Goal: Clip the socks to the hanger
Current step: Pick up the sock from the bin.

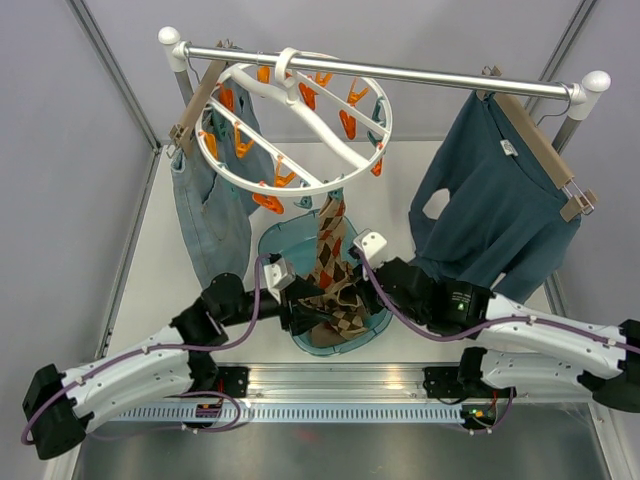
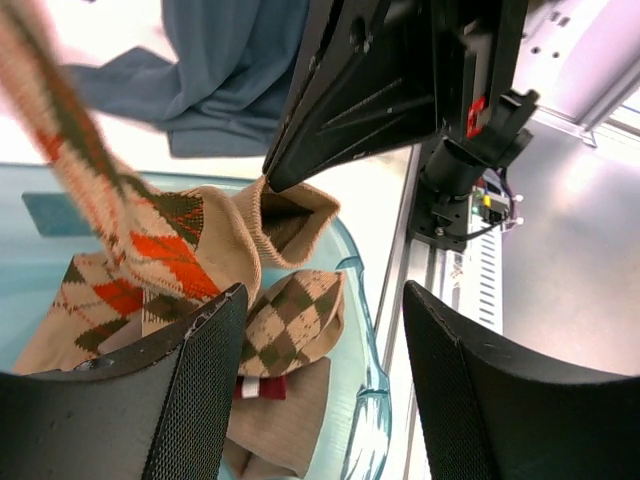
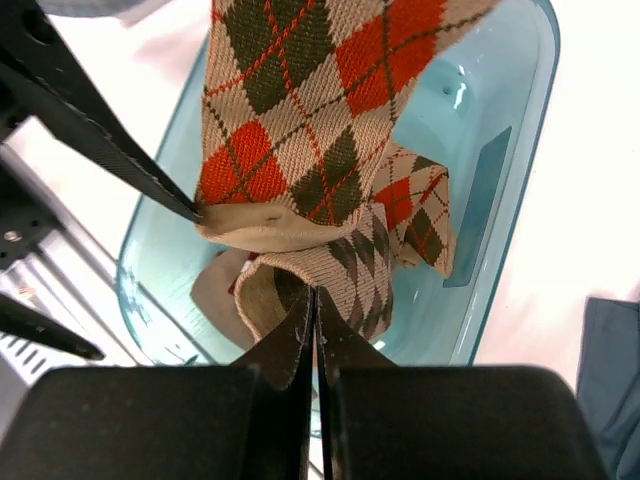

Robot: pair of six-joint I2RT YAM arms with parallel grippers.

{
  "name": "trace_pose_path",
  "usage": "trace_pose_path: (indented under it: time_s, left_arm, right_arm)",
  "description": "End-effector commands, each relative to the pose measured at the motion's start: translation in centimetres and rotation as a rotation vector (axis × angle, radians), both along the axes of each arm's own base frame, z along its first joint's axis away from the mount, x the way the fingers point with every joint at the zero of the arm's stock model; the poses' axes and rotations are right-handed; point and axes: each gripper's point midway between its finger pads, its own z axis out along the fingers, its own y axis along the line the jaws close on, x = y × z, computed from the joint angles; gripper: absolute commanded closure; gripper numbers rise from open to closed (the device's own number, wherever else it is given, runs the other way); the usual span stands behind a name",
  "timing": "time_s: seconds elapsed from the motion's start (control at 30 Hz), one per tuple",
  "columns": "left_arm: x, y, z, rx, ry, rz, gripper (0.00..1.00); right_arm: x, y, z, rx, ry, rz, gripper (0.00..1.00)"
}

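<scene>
The white ring hanger (image 1: 300,125) with orange clothespins hangs from the rail. One argyle sock (image 1: 331,225) hangs from its front edge down into the teal basin (image 1: 275,240); it also shows in the right wrist view (image 3: 300,100) and the left wrist view (image 2: 70,150). More socks (image 2: 290,320) lie in the basin. My right gripper (image 3: 316,298) is shut on the ribbed cuff of a sock (image 3: 345,270), lifted slightly. My left gripper (image 2: 322,295) is open and empty just beside it, over the socks in the basin.
Blue-grey jeans (image 1: 205,215) hang on a wooden hanger at the left, teal trousers (image 1: 495,205) at the right. The metal rail (image 1: 420,72) runs across the top. The basin's glass rim (image 2: 375,380) lies close to the table's front edge.
</scene>
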Motion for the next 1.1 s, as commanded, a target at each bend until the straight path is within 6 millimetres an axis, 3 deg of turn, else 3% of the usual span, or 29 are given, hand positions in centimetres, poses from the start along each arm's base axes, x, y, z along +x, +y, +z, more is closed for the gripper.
trace_pose_path:
  time_s: [0.0, 0.17, 0.4, 0.6, 0.87, 1.07]
  left_arm:
    - [-0.9, -0.5, 3.6, -0.078, -0.125, -0.077, 0.32]
    - [-0.7, -1.0, 5.1, -0.101, -0.147, -0.084, 0.32]
    - [0.6, -1.4, 8.9, -0.168, -0.226, -0.033, 0.30]
    - [1.8, -2.4, 9.3, -0.154, -0.276, -0.018, 0.29]
    - [0.6, -1.7, 11.2, -0.228, -0.376, -0.055, 0.29]
    - [0.1, -2.1, 11.4, -0.201, -0.385, -0.103, 0.30]
  right_arm:
    - [-1.1, -0.1, 2.0, 0.039, 0.022, 0.049, 1.00]
    - [-1.8, -0.2, 3.4, 0.074, 0.023, 0.082, 1.00]
    - [-2.5, -0.1, 6.2, 0.132, 0.007, 0.126, 1.00]
    - [-3.0, 0.0, 9.2, 0.184, -0.009, 0.159, 1.00]
    - [-3.0, -0.1, 11.6, 0.192, -0.029, 0.165, 1.00]
    - [-2.9, 0.1, 13.4, 0.212, -0.045, 0.170, 1.00]
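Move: The right gripper is shut on the cuff of the loose sock, which lies about 10 cm to the right of the left gripper's open mouth, 3 cm ahead and nearly level. The mouth is therefore some 10 cm left of the right gripper and 3 cm back. Seen from the left gripper, the clipped sock's lower part hangs roughly 8 cm ahead, 4 cm right and 5 cm higher, and the bin's middle is some 12 cm ahead, 3 cm right and 17 cm down. Lift both grippers together. Keep the right one shut on the sock's cuff and raise it about 11 cm, first easing it back some 3 cm towards you and tipping its fingers up a little. Bring the left gripper up about 9 cm and slightly right towards the cuff, rolling it some 15 degrees, tipping its fingers up and leaving them open. ##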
